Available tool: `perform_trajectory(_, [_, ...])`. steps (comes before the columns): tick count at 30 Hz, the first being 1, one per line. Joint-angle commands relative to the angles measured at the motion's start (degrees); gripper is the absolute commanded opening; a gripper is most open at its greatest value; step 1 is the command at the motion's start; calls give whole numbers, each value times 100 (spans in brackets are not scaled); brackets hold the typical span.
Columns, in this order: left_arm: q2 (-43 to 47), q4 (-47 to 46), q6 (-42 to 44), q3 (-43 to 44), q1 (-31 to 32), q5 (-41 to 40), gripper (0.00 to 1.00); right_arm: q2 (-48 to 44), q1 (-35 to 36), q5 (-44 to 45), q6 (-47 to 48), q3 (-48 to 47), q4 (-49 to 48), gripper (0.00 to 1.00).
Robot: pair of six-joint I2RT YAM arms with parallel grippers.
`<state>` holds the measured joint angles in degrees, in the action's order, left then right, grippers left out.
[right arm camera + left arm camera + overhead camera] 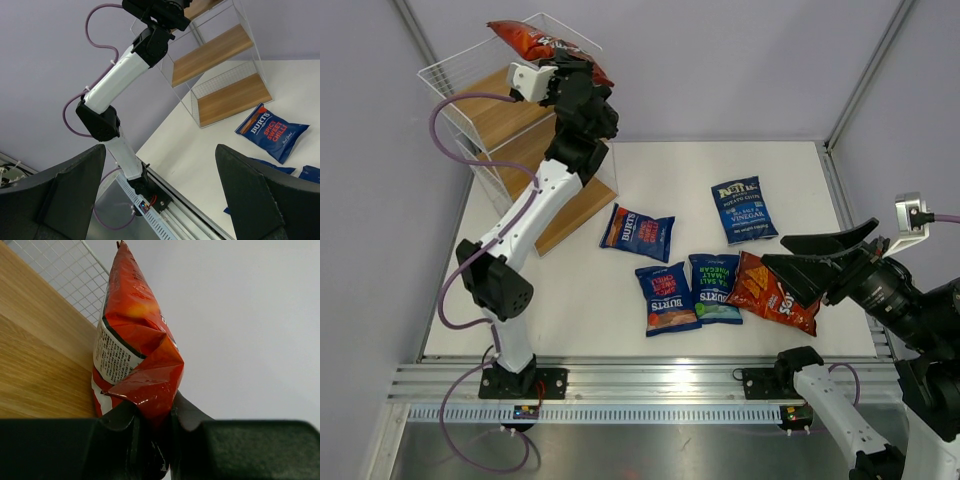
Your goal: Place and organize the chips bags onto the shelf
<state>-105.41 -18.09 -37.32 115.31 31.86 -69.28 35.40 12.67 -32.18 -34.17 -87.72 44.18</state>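
My left gripper (578, 72) is shut on a red Doritos bag (535, 42) and holds it over the top board of the white wire shelf (490, 115). In the left wrist view the bag (135, 340) stands upright between the fingers, next to the wooden board (35, 365). My right gripper (810, 255) is open and empty above the table's right side, over a second red Doritos bag (775, 292). Three Burts bags (638, 232) (666, 298) (714, 287) and a Kettle bag (744, 209) lie flat on the table.
The shelf shows in the right wrist view (220, 55), with a Burts bag (270, 131) on the table in front of it. The white table (570, 300) is bordered by a metal rail (640, 385) at the near edge and grey walls behind.
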Motion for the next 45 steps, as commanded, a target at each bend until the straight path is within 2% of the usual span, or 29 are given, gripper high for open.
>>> perform_trajectory(1, [-146, -599, -56, 379, -65, -297, 3, 108, 43, -33, -72, -70, -348, 100])
perform_trajectory(12, [-59, -521, -460, 10, -355, 1, 6, 169, 60, -306, -221, -70, -463, 100])
perform_trajectory(20, [-191, -301, -767, 106, -408, 318, 10, 73, 52, -236, -292, 45, -586, 99])
perform_trajectory(23, [-209, -29, -908, 177, -391, 388, 32, -41, 43, -148, -336, 115, -665, 99])
perform_trajectory(28, [46, 42, -979, -122, -391, 485, 41, -86, 52, -130, -397, 141, -701, 99])
perform_trajectory(30, [90, 225, -909, -87, -382, 476, 49, -103, 52, -183, -485, 194, -779, 99])
perform_trajectory(32, [204, 637, -970, -44, -330, 267, 72, -147, 43, -192, -572, 238, -876, 99])
perform_trajectory(33, [239, 770, -996, -52, -294, 205, 80, -165, 43, -183, -582, 247, -885, 100])
perform_trajectory(34, [301, 963, -1014, -35, -277, 178, 99, -182, 52, -148, -590, 247, -894, 100])
perform_trajectory(40, [284, 1702, -690, 361, -215, 64, 99, -261, 43, -192, -713, 282, -973, 99])
perform_trajectory(45, [345, 2853, -1119, 589, -197, 2, 99, -297, 43, -192, -775, 335, -1008, 100])
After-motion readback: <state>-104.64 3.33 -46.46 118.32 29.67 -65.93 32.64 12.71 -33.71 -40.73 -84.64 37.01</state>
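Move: The left gripper still pinches the near end of the red Doritos bag, whose middle lies some 8 cm ahead and 6 cm left, about level with the hand. The middle of the top shelf's board is about 9 cm to the hand's left, level fore and aft, and about 6 cm below. The middle shelf lies right beneath that, about 25 cm under the hand. From the idle right hand the top shelf is roughly 40 cm ahead, 44 cm left and slightly lower. Ease the left gripper about 3 cm forward and slightly down and left, feeding the pinched Doritos bag farther onto the top shelf along its wire end. Then open the fingers wide to let go of the bag's end, draw back some 2 cm, sink a little more and tip the hand about 10 degrees downward, fingers still spread around it. ##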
